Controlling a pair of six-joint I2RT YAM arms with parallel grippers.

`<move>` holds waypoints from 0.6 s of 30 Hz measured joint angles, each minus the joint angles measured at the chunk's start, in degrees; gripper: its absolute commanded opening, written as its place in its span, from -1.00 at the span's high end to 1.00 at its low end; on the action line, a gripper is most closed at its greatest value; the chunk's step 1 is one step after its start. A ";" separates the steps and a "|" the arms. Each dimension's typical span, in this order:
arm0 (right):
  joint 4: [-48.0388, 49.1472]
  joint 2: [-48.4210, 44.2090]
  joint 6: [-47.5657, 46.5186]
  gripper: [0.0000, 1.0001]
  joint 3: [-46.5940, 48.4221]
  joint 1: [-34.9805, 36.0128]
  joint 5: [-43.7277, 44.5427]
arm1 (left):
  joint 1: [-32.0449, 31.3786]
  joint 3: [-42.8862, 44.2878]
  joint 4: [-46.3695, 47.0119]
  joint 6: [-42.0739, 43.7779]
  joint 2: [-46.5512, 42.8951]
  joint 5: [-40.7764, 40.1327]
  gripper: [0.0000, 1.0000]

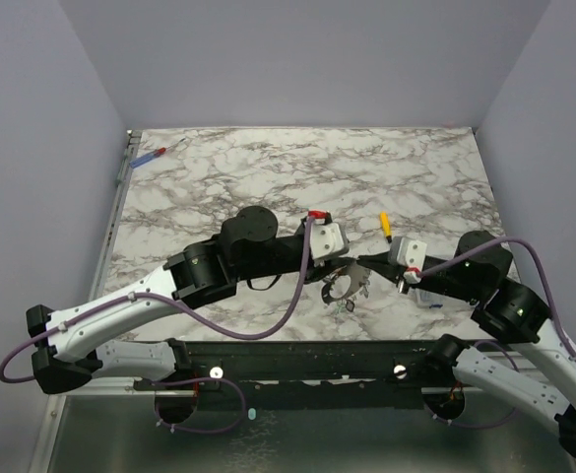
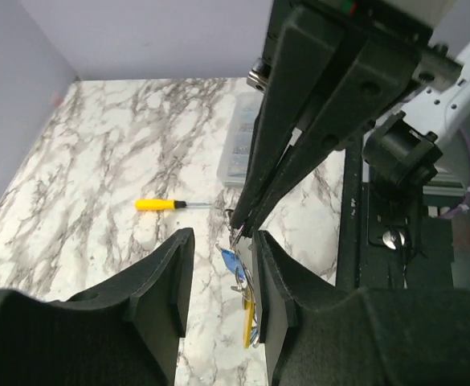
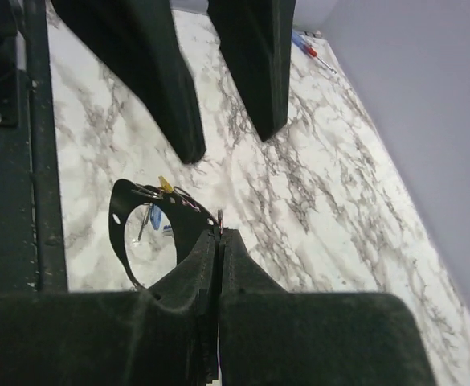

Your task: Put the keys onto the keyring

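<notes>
The keyring (image 3: 116, 233) shows as a dark thin loop held up off the marble. My right gripper (image 3: 219, 233) is shut on a small ring at the loop's edge. Keys (image 3: 150, 215) with blue and yellow tags hang from the loop. In the left wrist view the keys (image 2: 231, 260) dangle between the fingers of my left gripper (image 2: 218, 245), close against its right-hand finger. That gripper is open, with a clear gap on the other side. From above, the left gripper (image 1: 333, 266) and right gripper (image 1: 368, 264) meet over the keyring (image 1: 339, 288) near the table's front edge.
A yellow-handled screwdriver (image 1: 385, 225) lies just beyond the grippers. A small clear plastic box (image 2: 239, 149) sits by the right arm. A blue and red screwdriver (image 1: 150, 156) lies at the far left corner. The black frame rail (image 1: 297, 360) runs along the near edge.
</notes>
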 measured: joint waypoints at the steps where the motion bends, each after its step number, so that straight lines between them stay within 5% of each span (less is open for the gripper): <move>1: 1.01 -0.33 -1.53 0.98 -1.18 0.00 0.00 | 0.00 -0.50 0.07 -0.20 -0.85 -0.98 0.19; 9: 10.29 -1.07 -10.64 0.99 -6.62 0.00 -0.02 | 0.00 -6.60 1.44 -4.09 -8.72 -10.36 0.25; 18: 37.70 -1.95 -5.27 0.99 -19.21 -0.07 -4.50 | 0.00 -13.05 2.47 -9.57 -11.85 -14.49 0.25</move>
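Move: The keys on the keyring hang from the right fingertips: their middle is about 5 cm below the right hand, 2 cm to its left and 2 cm back. From the open left hand they lie roughly 5 cm below, 2 cm to its right and 1 cm back. On the table some 28 cm under the right hand, the yellow screwdriver is about 20 cm ahead and 14 cm right, and the clear box 7 cm ahead and 25 cm right. Backing off to the left from the right fingertips, the already open left hand travels about 5 cm, lifting slightly before sinking some 4 cm, as its fingers swing counter-clockwise towards forward. The right hand keeps its pinch on the ring, going 2 cm forward with a small dip and rise, then 3 cm left, rolling about 20 degrees with its forward side up and tipping its fingertips upward. ##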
